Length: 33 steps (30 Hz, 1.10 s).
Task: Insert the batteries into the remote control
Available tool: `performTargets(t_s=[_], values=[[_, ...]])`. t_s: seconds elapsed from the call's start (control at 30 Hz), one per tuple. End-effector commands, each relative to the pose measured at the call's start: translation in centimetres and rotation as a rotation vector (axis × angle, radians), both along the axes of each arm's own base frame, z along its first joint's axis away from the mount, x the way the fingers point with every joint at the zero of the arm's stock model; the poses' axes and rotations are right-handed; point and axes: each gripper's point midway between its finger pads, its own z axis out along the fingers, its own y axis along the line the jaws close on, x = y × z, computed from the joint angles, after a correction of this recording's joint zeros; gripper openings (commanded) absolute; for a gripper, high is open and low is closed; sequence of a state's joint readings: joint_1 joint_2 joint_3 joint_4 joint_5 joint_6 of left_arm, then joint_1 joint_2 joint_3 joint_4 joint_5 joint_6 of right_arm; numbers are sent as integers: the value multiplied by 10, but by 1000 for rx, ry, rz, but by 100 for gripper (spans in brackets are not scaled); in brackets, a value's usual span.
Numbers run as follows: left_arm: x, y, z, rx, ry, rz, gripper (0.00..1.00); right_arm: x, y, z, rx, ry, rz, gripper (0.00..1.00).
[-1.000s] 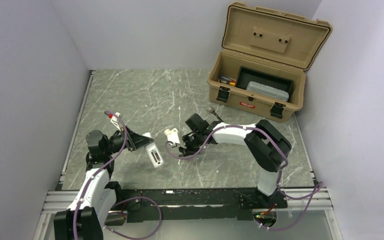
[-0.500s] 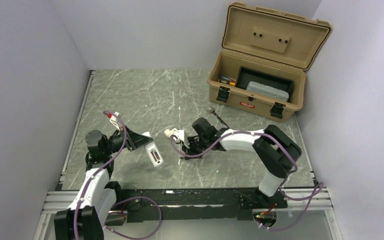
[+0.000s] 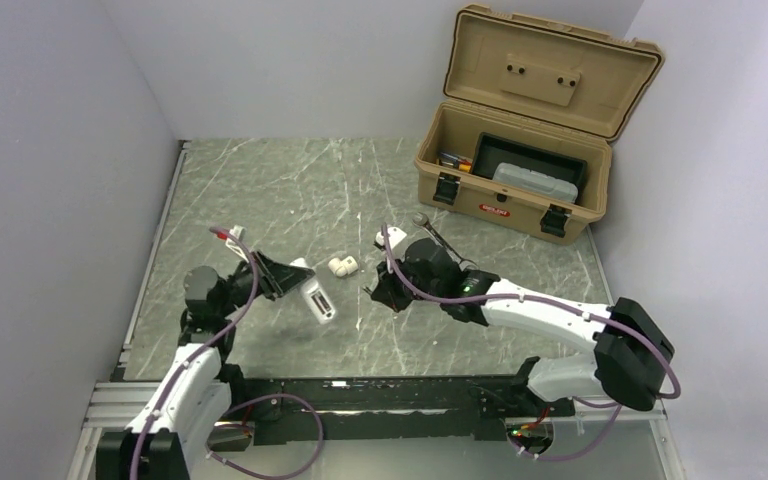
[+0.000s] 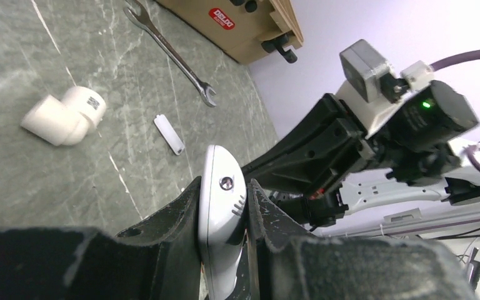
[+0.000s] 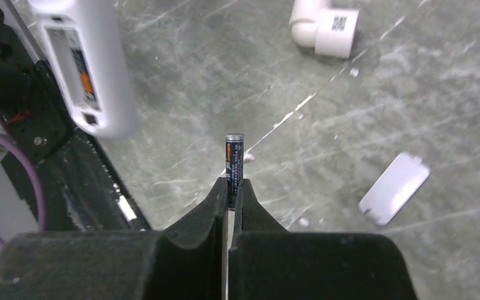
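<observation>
The white remote control (image 3: 317,301) is off the table, clamped edge-on in my left gripper (image 3: 298,285), whose jaws are shut on its sides (image 4: 223,206). The right wrist view shows its back, with the open battery bay (image 5: 78,65) facing my right gripper. My right gripper (image 3: 378,291) hovers just right of the remote. It is shut on a slim dark battery (image 5: 234,159), which sticks out past the fingertips (image 5: 231,186) and points left, roughly level with the table.
The small white battery cover (image 5: 394,187) lies flat on the marble table (image 3: 260,190). A white pipe fitting (image 3: 342,266) lies between the two grippers, and a silver wrench (image 3: 438,238) lies behind the right arm. An open tan toolbox (image 3: 520,150) stands at the back right.
My right gripper has shut on the battery, and its arm has lifted with the elbow swung right. My left gripper has nudged the remote slightly up and to the right.
</observation>
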State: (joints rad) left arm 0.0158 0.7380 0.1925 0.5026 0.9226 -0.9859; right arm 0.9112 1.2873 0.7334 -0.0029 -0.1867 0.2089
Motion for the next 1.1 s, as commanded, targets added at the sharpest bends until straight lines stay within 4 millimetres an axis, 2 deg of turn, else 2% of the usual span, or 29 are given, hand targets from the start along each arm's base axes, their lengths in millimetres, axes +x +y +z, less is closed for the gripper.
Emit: performTargets(t_s=[0.0, 0.13, 0.27, 0.33, 0.5, 0.7, 0.83, 1.07], values=[[11, -11, 13, -72, -103, 122, 0, -15, -6, 25, -23, 87, -192, 0], [10, -21, 14, -151, -75, 160, 0, -26, -14, 53, -25, 96, -241, 0], [17, -25, 8, -195, 41, 194, 0, -31, -18, 84, 44, 95, -265, 0], [19, -27, 4, -226, 108, 218, 0, -35, -17, 89, 37, 117, -254, 0], [14, -39, 15, -277, 126, 188, 0, -44, -5, 80, -55, 171, -218, 0], [10, -46, 8, -272, 192, 191, 0, -45, 8, 68, -113, 198, -210, 0], [10, -51, 3, -232, 236, 185, 0, -46, 19, 68, -113, 191, -182, 0], [9, -56, 0, -231, 236, 174, 0, -43, 26, 67, -121, 183, -178, 0]])
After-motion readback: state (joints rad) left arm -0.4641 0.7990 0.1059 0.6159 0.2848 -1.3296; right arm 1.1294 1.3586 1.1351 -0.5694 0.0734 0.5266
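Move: The remote's battery compartment, which already holds one battery, lies about 10 cm to the left of the right hand, 3 cm back and some 3 cm above it. The white pipe fitting lies 9 cm ahead, 8 cm left and 11 cm below; the battery cover 5 cm ahead, 6 cm right and 12 cm below. From the left hand, still gripping the remote, the battery in the right fingers is about 13 cm right, 2 cm back and 6 cm lower. The right fingers keep their pinch on the loose battery while that hand draws back about 5 cm and arcs up some 9 cm, then sinks 4 cm with a slight drift left onto the near end of the compartment, tipping down and turning clockwise about 10 degrees. The left hand carries the remote 5 cm right and 2 cm down to meet it, rolling about 20 degrees so the free end lifts. ##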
